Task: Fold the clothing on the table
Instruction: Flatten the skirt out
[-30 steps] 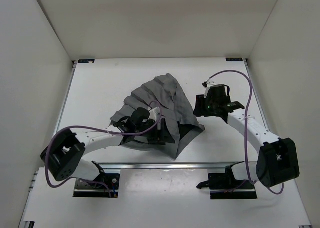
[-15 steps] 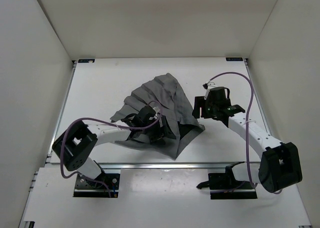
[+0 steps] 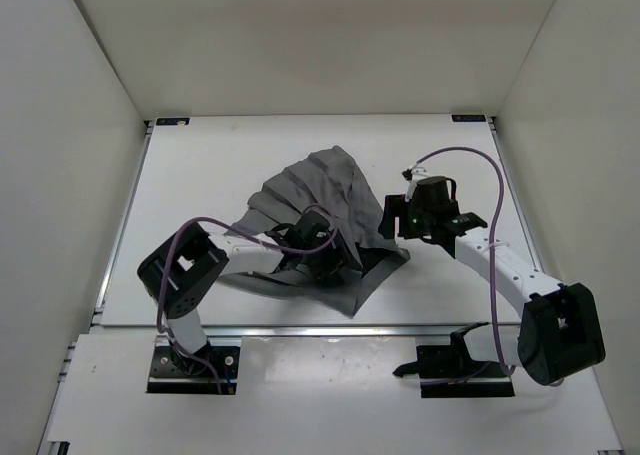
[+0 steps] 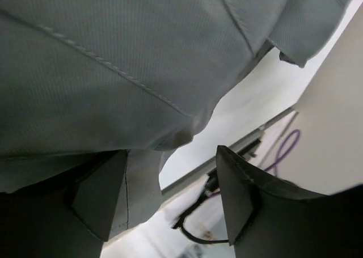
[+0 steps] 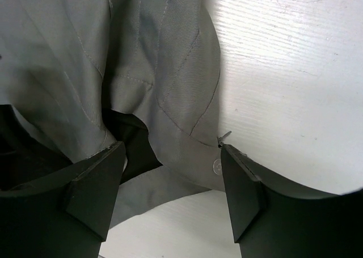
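The clothing (image 3: 325, 190), dark grey and pleated, lies crumpled in a fan at the middle of the white table (image 3: 200, 165). My left gripper (image 3: 335, 265) sits low at its near edge, partly under a raised fold. In the left wrist view the fabric (image 4: 113, 71) hangs overhead and beside one finger, and the left gripper (image 4: 170, 198) stands open with bare table in the gap. My right gripper (image 3: 393, 218) is at the garment's right edge. In the right wrist view it (image 5: 170, 193) is open, straddling a hem with a small clear button (image 5: 216, 166).
White walls enclose the table on the left, back and right. Metal edging (image 3: 300, 327) runs along the near edge, with both arm bases just below it. A purple cable (image 3: 470, 160) loops above the right arm. Bare tabletop (image 5: 283, 71) lies to the right of the garment.
The left arm has swung right, carrying its gripper further along the garment's near edge. The right gripper has opened wider and edged left onto the garment's right hem.
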You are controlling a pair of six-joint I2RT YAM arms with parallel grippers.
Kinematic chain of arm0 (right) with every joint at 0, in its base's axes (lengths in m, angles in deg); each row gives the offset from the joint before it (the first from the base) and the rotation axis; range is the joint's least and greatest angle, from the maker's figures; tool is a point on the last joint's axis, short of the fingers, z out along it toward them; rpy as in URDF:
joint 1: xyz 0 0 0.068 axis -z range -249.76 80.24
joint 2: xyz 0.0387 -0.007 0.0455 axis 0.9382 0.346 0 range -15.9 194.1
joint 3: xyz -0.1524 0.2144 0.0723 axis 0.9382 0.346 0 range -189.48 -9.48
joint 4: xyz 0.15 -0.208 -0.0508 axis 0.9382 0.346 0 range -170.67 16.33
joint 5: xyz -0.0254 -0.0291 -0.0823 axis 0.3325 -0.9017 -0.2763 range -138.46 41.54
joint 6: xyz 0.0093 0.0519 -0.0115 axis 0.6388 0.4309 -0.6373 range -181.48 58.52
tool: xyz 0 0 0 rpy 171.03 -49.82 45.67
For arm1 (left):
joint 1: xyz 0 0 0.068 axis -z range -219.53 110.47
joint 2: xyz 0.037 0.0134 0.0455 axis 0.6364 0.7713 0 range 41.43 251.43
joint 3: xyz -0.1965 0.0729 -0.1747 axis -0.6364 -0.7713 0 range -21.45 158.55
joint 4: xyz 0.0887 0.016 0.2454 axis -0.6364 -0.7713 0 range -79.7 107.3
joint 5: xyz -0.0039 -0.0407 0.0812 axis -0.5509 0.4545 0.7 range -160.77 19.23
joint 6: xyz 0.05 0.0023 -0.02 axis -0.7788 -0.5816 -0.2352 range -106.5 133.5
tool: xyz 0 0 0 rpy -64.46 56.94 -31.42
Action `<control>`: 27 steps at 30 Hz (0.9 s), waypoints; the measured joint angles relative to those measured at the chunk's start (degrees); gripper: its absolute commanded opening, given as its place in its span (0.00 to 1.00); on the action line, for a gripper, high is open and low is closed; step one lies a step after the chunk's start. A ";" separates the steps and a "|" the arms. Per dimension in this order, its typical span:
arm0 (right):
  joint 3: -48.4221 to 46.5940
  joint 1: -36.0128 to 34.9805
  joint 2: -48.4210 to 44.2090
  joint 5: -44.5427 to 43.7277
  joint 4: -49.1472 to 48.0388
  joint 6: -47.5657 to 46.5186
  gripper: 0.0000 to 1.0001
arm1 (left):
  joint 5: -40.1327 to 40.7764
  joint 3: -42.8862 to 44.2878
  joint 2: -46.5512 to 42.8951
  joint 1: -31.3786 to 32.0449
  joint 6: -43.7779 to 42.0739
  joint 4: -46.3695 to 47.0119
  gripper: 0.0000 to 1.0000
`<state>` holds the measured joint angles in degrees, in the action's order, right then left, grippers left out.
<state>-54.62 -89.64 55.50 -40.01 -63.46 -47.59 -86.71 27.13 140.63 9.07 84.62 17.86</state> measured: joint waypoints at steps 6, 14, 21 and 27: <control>1.44 0.07 -0.70 0.42 -0.79 0.35 0.66 | 1.09 1.27 2.10 0.00 2.67 -1.40 0.59; 1.92 0.13 -1.05 0.87 -1.49 0.76 0.65 | 2.01 1.44 4.04 -0.44 4.39 -2.49 0.03; 2.14 0.13 -1.05 1.11 -1.90 0.92 0.44 | 1.53 1.86 3.54 -1.55 0.42 -4.57 0.00; 2.82 -1.01 -1.05 1.53 -2.38 0.85 0.42 | 2.84 2.16 -1.27 -7.39 -11.87 -16.83 0.00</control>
<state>-51.80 -90.64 54.45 -38.48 -65.84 -46.74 -83.87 29.29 139.36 1.68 72.75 1.03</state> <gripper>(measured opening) 0.443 0.019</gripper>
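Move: The edge of the skirt's upper layer, beside the dark opening, lies almost under the left hand, about 3 cm below and 1 cm to its right. The dark opening is some 6 cm to that hand's right and 2 cm ahead, the skirt's right corner about 14 cm right and 3 cm ahead, and its near tip some 10 cm back and 1 cm right. From the right hand the edge is about 10 cm left, 8 cm back and 10 cm lower. The left fingers pinch the edge of the skirt's upper layer, shutting from wide open as the hand sinks about 2.5 cm onto the cloth. After a brief hold low down, the left hand drags the pinched cloth about 5 cm to the left and slightly forward, speeding up and rolling some 10 degrees so its left side rises. ##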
